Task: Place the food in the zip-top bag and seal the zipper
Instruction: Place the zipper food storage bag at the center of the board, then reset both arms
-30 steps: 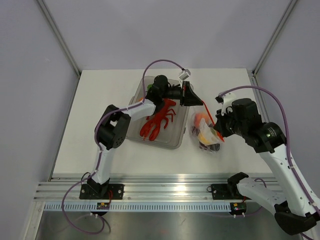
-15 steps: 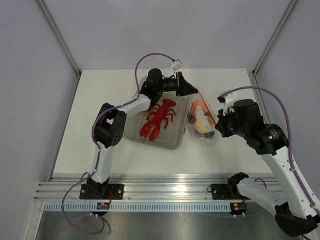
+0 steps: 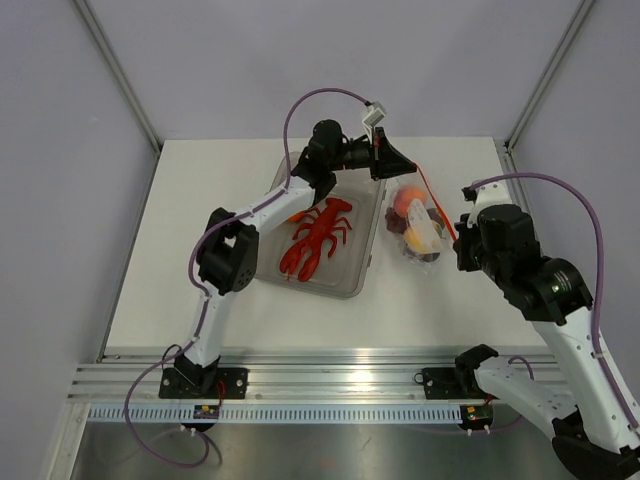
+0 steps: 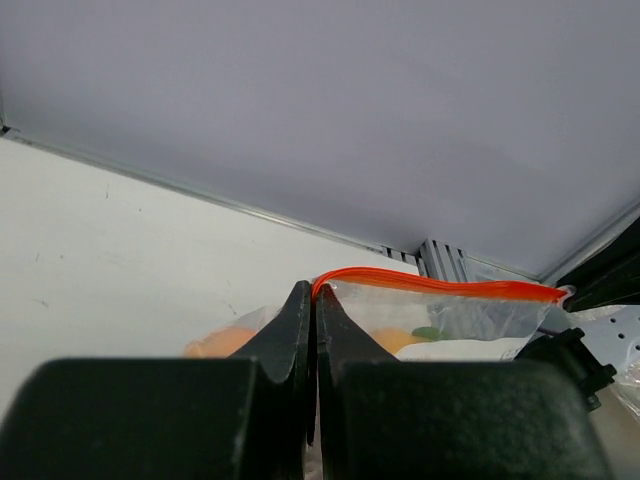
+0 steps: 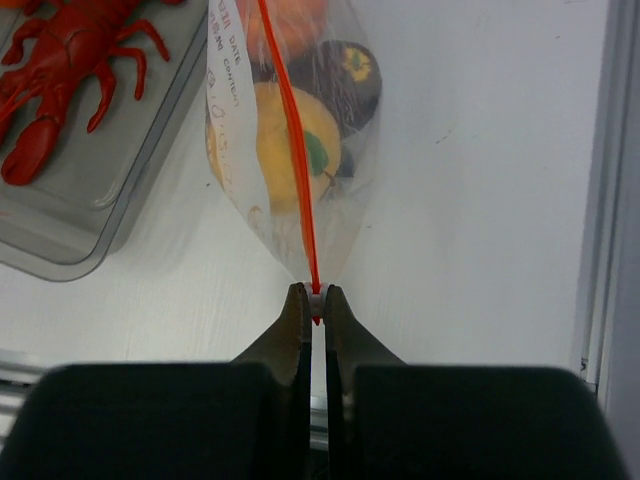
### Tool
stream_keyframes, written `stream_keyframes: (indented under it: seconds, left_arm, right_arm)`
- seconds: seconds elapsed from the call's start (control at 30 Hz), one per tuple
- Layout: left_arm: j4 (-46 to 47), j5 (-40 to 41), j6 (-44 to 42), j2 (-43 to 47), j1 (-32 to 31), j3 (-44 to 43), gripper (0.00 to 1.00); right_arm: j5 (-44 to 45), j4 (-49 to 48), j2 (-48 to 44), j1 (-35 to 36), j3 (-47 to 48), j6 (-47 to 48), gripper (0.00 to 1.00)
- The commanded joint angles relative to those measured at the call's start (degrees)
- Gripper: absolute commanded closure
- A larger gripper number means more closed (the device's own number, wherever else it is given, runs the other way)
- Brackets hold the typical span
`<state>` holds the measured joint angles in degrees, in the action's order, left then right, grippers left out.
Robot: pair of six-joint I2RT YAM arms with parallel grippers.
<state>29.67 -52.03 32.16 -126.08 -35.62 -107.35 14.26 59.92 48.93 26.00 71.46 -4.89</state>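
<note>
The zip-top bag [image 3: 420, 226] hangs stretched between my two grippers, right of the tray. In it I see a yellow fruit [image 5: 284, 141], a dark plum [image 5: 346, 70] and an orange-pink piece [image 3: 406, 209]. The red-orange zipper [image 3: 436, 203] runs taut along the top. My left gripper [image 3: 412, 168] is shut on its far end, seen as [image 4: 315, 291] in the left wrist view. My right gripper [image 5: 314, 297] is shut on the near end, where a small white slider shows. The red lobster [image 3: 316, 237] lies in the tray, outside the bag.
The clear-grey tray [image 3: 352, 283] sits mid-table under the left arm, close to the bag's left side. The back wall stands just behind the left gripper. A metal rail [image 5: 612, 180] runs along the table's right edge.
Both grippers have carried the bag toward the back and right, away from the tray's front corner. The zipper is now pulled straight between them.
</note>
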Motion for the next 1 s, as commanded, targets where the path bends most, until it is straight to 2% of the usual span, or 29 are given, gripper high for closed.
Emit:
stream_keyframes:
  seconds: [0.0, 0.13, 0.17, 0.2, 0.23, 0.27, 0.3, 0.33, 0.4, 0.5, 0.53, 0.63, 0.67, 0.7, 0.87, 0.97]
  left_arm:
    - [-1.5, 2.5, -2.1, -3.0, -1.0, -10.4, 1.0]
    - [-7.4, 3.9, -2.8, -9.3, -2.3, -22.9, 1.0]
    - [-8.2, 4.5, -2.5, -11.7, -2.6, -25.2, 0.96]
    - [-9.0, 5.2, -2.4, -12.6, -2.6, -27.4, 0.82]
    - [-10.0, 7.0, -2.1, -13.0, -2.5, -29.1, 0.32]
    - [-10.0, 7.6, -2.1, -12.9, -2.2, -28.6, 0.14]
    - [-9.9, 8.2, -2.1, -11.3, -1.8, -27.7, 0.01]
    - [-9.2, 9.2, -2.2, -9.8, -1.5, -24.3, 0.01]
    - [-8.6, 9.9, -2.4, -4.8, 0.4, -20.9, 0.01]
    - [-10.7, 11.7, -4.4, 1.3, 2.9, -14.2, 0.01]
    - [-11.8, 13.4, -5.0, 5.8, 3.5, -12.2, 0.01]
    - [-16.6, 17.6, -8.8, 15.7, 5.3, -4.7, 0.01]
    - [-18.4, 18.8, -11.6, 18.0, 5.6, -2.7, 0.01]
    - [-20.0, 21.6, -13.1, 20.1, 5.6, 0.5, 0.01]
    - [-26.1, 28.1, -18.1, 34.7, 5.6, 13.9, 0.01]
    - [-28.6, 35.1, -19.4, 42.0, 5.6, 23.7, 0.01]
  right_arm:
    - [8.2, -0.6, -2.6, 0.4, 3.2, -1.8, 1.0]
    - [10.7, -1.8, -3.0, 0.5, 2.1, -1.4, 1.0]
    - [10.0, -2.3, -2.9, 0.5, 1.8, -1.3, 1.0]
    - [7.8, -3.0, -2.9, 0.4, 0.3, -1.3, 1.0]
    - [6.1, -3.8, -2.7, 0.5, -0.5, -1.1, 1.0]
    - [3.5, -4.4, -2.3, 0.4, -1.1, -1.3, 0.96]
    - [-2.6, -4.6, -0.9, 0.5, -2.4, -1.5, 0.91]
    - [-5.9, -5.0, 0.0, 0.4, -3.0, -2.1, 0.67]
    - [-9.6, -5.2, 2.7, 0.4, -4.2, -3.1, 0.45]
    - [-6.9, -6.1, 3.9, 0.5, -4.5, -4.2, 0.34]
    - [-5.1, -6.7, 3.8, 0.4, -4.4, -5.0, 0.29]
    - [4.0, -9.0, 1.6, 0.4, -3.4, -7.4, 0.14]
    - [8.1, -9.6, 0.5, 0.4, -3.1, -7.8, 0.04]
    - [10.3, -10.1, 0.0, 0.4, -3.0, -8.4, 0.01]
    - [25.2, -10.0, -0.2, 0.3, -0.4, -13.8, 0.0]
    - [28.9, -9.7, 0.8, 0.3, 0.4, -16.7, 0.01]
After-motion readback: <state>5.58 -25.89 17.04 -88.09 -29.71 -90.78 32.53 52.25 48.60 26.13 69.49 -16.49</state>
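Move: Both hands hold the orange zipper's ends of the zip-top bag. Its open spot on the board lies about 7 cm ahead of the right hand, 2 cm to its right and 22 cm below. From the left hand that spot is some 11 cm back, 9 cm right and 24 cm below. From the left hand, the tray's middle is about 23 cm left and 2 cm back, the lobster 23 cm left and 5 cm back. Both grippers open wide, freeing the zipper ends; left swings about 20 cm left and up, right dips, rises. ##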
